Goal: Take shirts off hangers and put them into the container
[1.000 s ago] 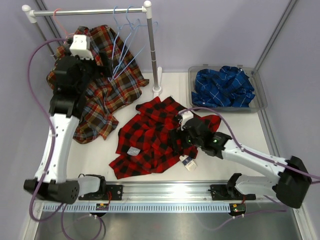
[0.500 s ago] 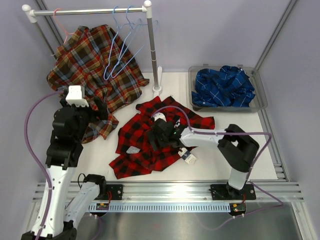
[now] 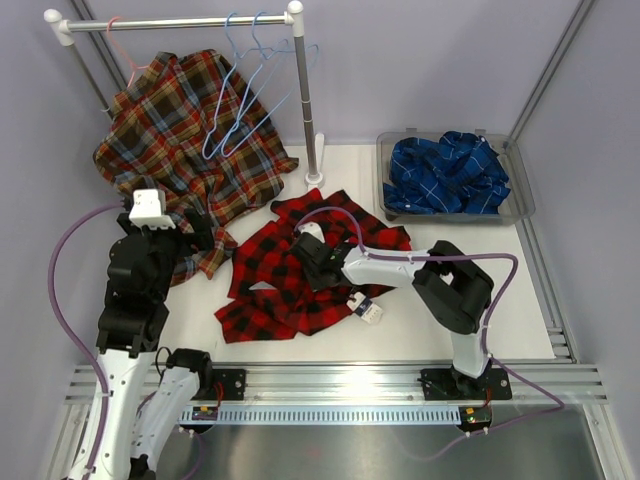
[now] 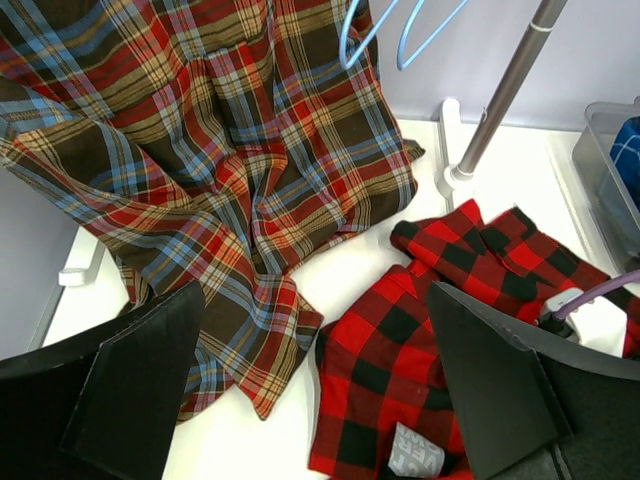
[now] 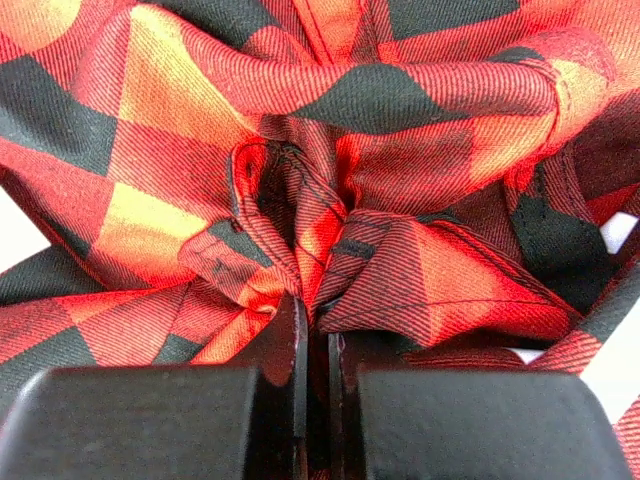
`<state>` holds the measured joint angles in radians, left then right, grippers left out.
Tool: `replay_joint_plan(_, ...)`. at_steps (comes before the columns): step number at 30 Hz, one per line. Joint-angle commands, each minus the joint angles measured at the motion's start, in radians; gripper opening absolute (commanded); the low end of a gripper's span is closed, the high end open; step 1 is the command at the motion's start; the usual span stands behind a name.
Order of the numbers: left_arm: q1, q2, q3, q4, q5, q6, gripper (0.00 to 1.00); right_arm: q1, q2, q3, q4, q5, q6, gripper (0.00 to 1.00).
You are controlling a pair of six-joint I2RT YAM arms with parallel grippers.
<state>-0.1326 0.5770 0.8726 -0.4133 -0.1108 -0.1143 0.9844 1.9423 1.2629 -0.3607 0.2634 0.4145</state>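
Note:
The red-and-black shirt (image 3: 285, 285) lies crumpled on the table's middle. My right gripper (image 3: 312, 262) is shut on a bunched fold of it; in the right wrist view the fold (image 5: 300, 240) rises from between the closed fingers. The brown plaid shirt (image 3: 170, 140) hangs from the pink hanger (image 3: 115, 35) and trails onto the table. Two light blue hangers (image 3: 245, 90) hang bare. My left gripper (image 4: 315, 400) is open and empty, above the table between the brown shirt's hem (image 4: 250, 330) and the red shirt (image 4: 400, 340). The blue shirt (image 3: 445, 175) lies in the container (image 3: 522, 190).
The rack's bar (image 3: 180, 22) spans the back left; its upright pole (image 3: 305, 100) stands on a white foot (image 3: 314, 178) right behind the red shirt. A white tag (image 3: 366, 308) lies at the red shirt's near edge. The arms' rail (image 3: 330, 385) runs along the front.
My right arm swung left over the red shirt and shut on its fabric, bunching it leftward. My left arm drew back from the brown shirt toward the near side, still open.

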Motion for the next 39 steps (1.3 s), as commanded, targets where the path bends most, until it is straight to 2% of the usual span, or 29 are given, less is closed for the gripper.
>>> replay_joint_plan(1, -0.009, -0.025, -0.009, 0.07, -0.029, -0.01, 0.99, 0.005, -0.107, -0.002, -0.053, -0.026, -0.032, 0.0)
replay_joint_plan(6, -0.013, -0.029, -0.009, 0.07, -0.032, -0.008, 0.99, -0.027, -0.34, 0.146, -0.132, 0.066, -0.13, 0.0)
replay_joint_plan(9, -0.016, -0.037, -0.012, 0.07, -0.038, -0.007, 0.99, -0.124, -0.428, 0.33, -0.182, 0.102, -0.195, 0.0)
replay_joint_plan(10, -0.018, -0.039, -0.012, 0.068, -0.041, -0.005, 0.99, -0.191, -0.448, 0.428, -0.199, 0.1, -0.224, 0.0)
replay_joint_plan(15, -0.022, -0.042, -0.017, 0.07, -0.043, -0.007, 0.99, -0.371, -0.427, 0.783, -0.236, 0.108, -0.298, 0.0)
replay_joint_plan(22, -0.029, -0.037, -0.02, 0.07, -0.032, -0.012, 0.99, -0.565, -0.363, 1.032, -0.112, 0.103, -0.353, 0.0)
replay_joint_plan(27, -0.03, -0.034, -0.02, 0.07, -0.032, -0.012, 0.99, -0.745, -0.248, 1.174, -0.083, -0.018, -0.321, 0.0)
replay_joint_plan(30, -0.032, -0.028, -0.018, 0.07, -0.026, -0.012, 0.99, -0.811, -0.204, 1.221, -0.06, -0.048, -0.324, 0.0)
replay_joint_plan(32, -0.032, -0.026, -0.02, 0.07, -0.021, -0.012, 0.99, -0.839, -0.203, 1.195, -0.038, -0.078, -0.33, 0.0)
replay_joint_plan(39, -0.035, -0.022, -0.02, 0.07, -0.009, -0.016, 0.99, -0.961, -0.237, 0.78, 0.204, -0.161, -0.292, 0.0)
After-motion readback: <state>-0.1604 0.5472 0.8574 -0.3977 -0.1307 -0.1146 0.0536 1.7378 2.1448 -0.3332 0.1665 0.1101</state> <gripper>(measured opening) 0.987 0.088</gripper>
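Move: The right hand, already shut on the red-and-black shirt just off the table, has the container about 24 cm ahead and 32 cm to its right, its middle some 3 cm higher. The blue shirt lies inside, roughly 24 cm ahead and 31 cm right of the hand. The rack's right foot stands about 21 cm straight ahead, slightly lower. For the idle left hand, the container is some 25 cm ahead, 57 cm right and 26 cm below. Up first and fast, the right hand hoists the pinched red-and-black shirt nearly 60 cm, swinging it right and forward over the container, then sinks about 10 cm while still reaching forward. The wrist tips the fingers from pointing down to roughly level and turns clockwise; the fingers keep their hold throughout. ##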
